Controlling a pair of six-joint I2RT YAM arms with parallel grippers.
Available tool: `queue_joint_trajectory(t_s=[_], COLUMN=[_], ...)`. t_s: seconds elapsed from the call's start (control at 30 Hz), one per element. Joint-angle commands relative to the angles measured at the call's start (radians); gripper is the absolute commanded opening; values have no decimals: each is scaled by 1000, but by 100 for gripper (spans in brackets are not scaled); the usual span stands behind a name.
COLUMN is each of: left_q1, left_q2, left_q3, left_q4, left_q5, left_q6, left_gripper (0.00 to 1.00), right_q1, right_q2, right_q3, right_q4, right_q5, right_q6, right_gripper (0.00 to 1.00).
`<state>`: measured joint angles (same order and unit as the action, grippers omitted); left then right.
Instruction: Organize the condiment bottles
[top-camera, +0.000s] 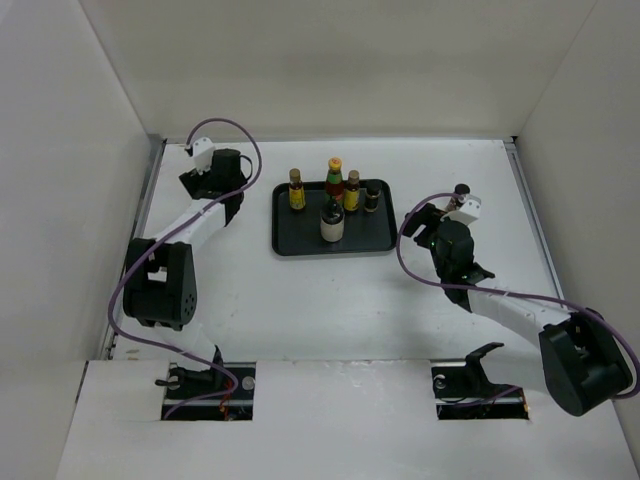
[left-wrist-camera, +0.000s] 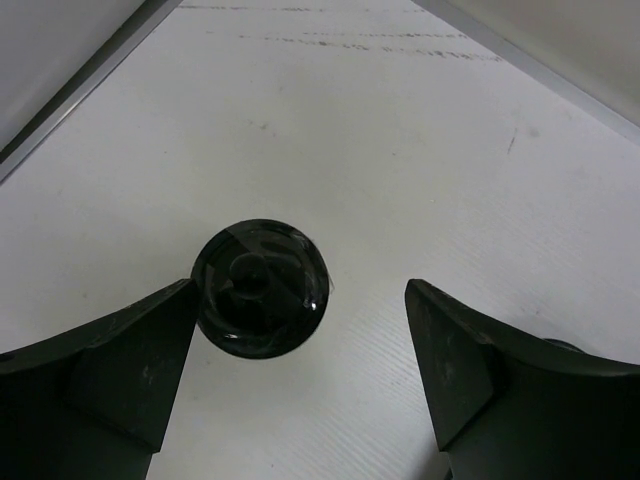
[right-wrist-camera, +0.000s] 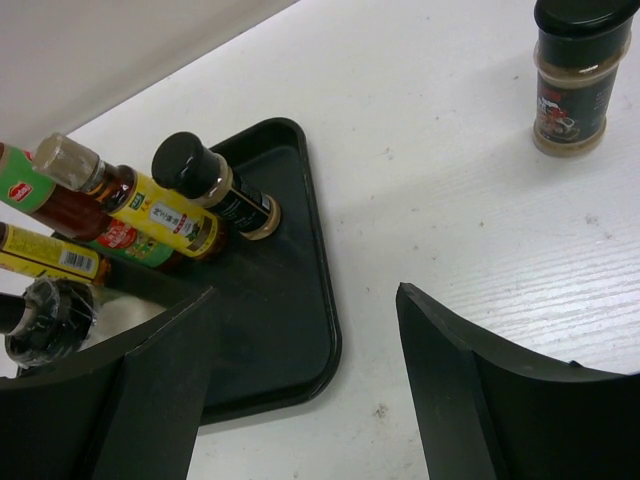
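Observation:
On the black tray (top-camera: 290, 243) stand several condiment bottles: two slim yellow-labelled ones (top-camera: 297, 190) (top-camera: 352, 190), a taller red one with a green neck (top-camera: 334, 178), a small dark one (top-camera: 372, 197) and a squat whitish black-capped one (top-camera: 331, 222). Another squat black-capped bottle (right-wrist-camera: 572, 85) stands on the table right of the tray, also seen from above (top-camera: 461, 192). My right gripper (right-wrist-camera: 305, 292) hangs open over the table just right of the tray, holding nothing. At the far left my left gripper (left-wrist-camera: 302, 292) is open above a bottle's black cap (left-wrist-camera: 260, 287), which sits close to the left finger (left-wrist-camera: 130, 360).
White walls close in the table on the left, back and right. A metal strip (left-wrist-camera: 80, 85) runs along the table's left edge near my left gripper. The right arm's purple cable (top-camera: 405, 255) loops beside the tray.

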<state>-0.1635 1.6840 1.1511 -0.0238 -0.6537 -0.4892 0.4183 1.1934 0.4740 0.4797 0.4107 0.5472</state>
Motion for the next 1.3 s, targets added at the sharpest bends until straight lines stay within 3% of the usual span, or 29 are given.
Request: queue_joint_trajectory(t_s=[0.0,0.57,0.73,0.83,0.97,1.1,1.27], left_q1=[25,51,52,39,-29,-173,-335], left_q2=[3,69,39,-41,-209,-368,-454], left_q3=[29,-1,-24,-68,-186,-313,-366], left_q4=[1,18,41,74,133,160,160], left_q5=[-15,-6,-4,-18,-60,-93,-90], left_q6=[12,1,-6,-6,-6,-3,-12], left_gripper=[82,74,44,40,39,39,39], right_q1=[0,4,6,6,7,7,7], right_q2=[0,15,18,17,11,2,-3], right_q3=[21,31,31,32,31,28,26], right_q4=[48,43,43,43,42,42,42], right_q5=[4,4,4,4,4,4,5], right_q6=[2,0,-1,-1,-1,-1,-1], right_gripper=[77,77,77,77,77,77,77])
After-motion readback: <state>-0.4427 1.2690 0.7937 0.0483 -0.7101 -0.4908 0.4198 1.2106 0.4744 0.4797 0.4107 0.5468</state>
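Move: The left hand's open fingers are already almost around the lone black-capped bottle: it stands level with them, about 2 cm to the left, its middle some 7 cm below. The tray's middle lies about 28 cm to the hand's right and 1 cm back. In it the yellow-label bottle stands roughly 18 cm right and 1 cm ahead of the hand, the twin bottle about 28 cm right and 8 cm back. From the right hand, the black-capped bottle is some 52 cm left and 10 cm ahead. The left fingers close and pinch the black-capped bottle below its cap, after the hand has eased about 2 cm left and then sunk some 4 cm around it. Keeping that grip, the hand swings back and right towards the tray, roughly 10 cm each way, rising about 7 cm and turning some 15 degrees clockwise. ##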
